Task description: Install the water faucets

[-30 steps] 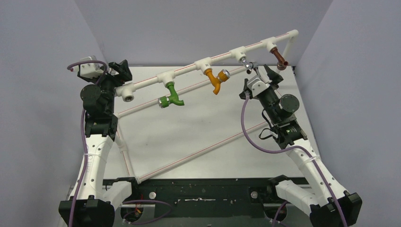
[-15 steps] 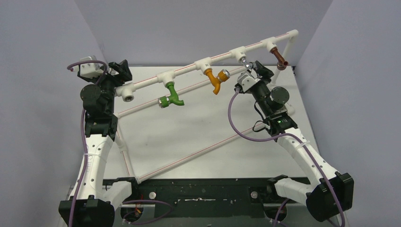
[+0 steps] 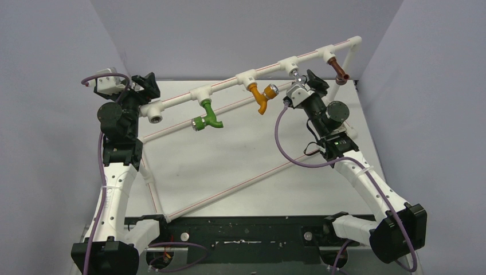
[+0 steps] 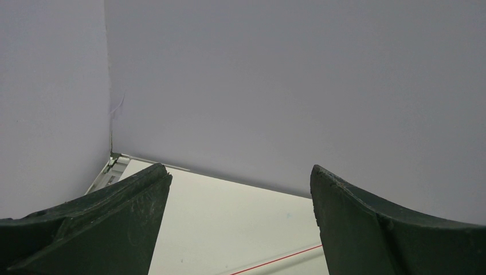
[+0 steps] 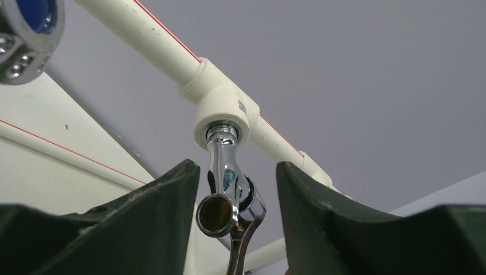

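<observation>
A shiny chrome water faucet (image 5: 224, 183) hangs from a white tee fitting (image 5: 221, 118) on the raised white pipe (image 3: 229, 86); in the top view the faucet (image 3: 296, 75) sits between the orange and brown taps. My right gripper (image 5: 238, 169) reaches up around it, one finger on each side. The left finger is at the spout's edge, and a gap shows between the faucet and the right finger. In the top view the right gripper (image 3: 304, 81) is just below that tee. My left gripper (image 4: 240, 172) is wide open and holds nothing, up by the pipe's left end (image 3: 147, 85).
A green tap (image 3: 211, 116), an orange tap (image 3: 261, 98) and a brown tap (image 3: 340, 72) hang from the same pipe. An open socket (image 3: 155, 118) sits at the pipe's left end. Thin red-striped pipes (image 3: 246, 183) cross the table. Grey walls stand close on three sides.
The right arm has swung left to the chrome faucet, and its jaws have narrowed round it. The left arm has not moved.
</observation>
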Available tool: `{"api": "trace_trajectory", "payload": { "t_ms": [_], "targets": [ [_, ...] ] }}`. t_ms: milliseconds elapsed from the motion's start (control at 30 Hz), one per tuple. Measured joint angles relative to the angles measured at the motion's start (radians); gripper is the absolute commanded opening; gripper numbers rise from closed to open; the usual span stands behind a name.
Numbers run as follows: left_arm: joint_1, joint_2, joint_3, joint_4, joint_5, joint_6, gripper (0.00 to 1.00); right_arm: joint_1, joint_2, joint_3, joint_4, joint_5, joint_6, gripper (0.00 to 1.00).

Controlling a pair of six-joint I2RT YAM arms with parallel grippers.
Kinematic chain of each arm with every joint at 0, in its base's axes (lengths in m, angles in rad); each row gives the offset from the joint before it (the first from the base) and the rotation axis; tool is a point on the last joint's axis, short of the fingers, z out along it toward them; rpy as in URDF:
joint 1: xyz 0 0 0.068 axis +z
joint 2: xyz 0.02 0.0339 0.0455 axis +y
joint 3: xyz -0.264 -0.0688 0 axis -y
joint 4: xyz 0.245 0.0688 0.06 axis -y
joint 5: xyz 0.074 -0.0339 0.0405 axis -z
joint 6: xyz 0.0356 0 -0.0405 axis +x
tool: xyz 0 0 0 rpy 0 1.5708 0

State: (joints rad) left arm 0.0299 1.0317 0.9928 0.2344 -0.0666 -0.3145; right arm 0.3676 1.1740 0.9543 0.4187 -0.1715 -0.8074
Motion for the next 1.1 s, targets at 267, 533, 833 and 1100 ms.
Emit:
{"api": "trace_trajectory", "payload": {
  "t_ms": [267,533,833,1100],
  "targets": [
    [0.005,0.004,0.001,0.001,0.005,0.000,0.90,0.008,0.003,0.002,-0.012,0.003,0.042,0.00],
    [0.005,0.004,0.001,0.001,0.006,0.000,0.90,0.013,0.002,0.006,-0.007,0.019,0.174,0.00],
    [0.006,0.004,0.001,0.001,0.008,0.000,0.90,0.005,0.002,0.027,-0.018,0.068,0.515,0.00],
    [0.008,0.003,0.001,0.001,0.011,0.000,0.90,-0.009,0.003,0.058,-0.070,0.127,0.880,0.00]
  ]
}}
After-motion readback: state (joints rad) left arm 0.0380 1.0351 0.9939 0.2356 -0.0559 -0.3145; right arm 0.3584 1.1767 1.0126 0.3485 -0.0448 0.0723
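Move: The chrome faucet, its threads already started in its white pipe tee, sits between the right hand's open fingers, about 1 cm ahead and 1 cm left at hand height. That tee is some 5 cm ahead, 3 cm left and 3 cm up from the hand. At about hand height, the brown faucet is roughly 10 cm right and 3 cm ahead, the orange one 11 cm left and 4 cm back. From the left hand the chrome faucet is about 44 cm right, 2 cm ahead, level. The chrome faucet's body is pinched by the right hand's fingers, which close from half open until they stop on it, the hand easing under 1 cm left and slightly down. Staying there with its grip kept, the hand then rolls about 50 degrees about its pointing direction, its left side rising: clockwise as seen looking along the fingers towards the tee, slowly at first, then faster. ##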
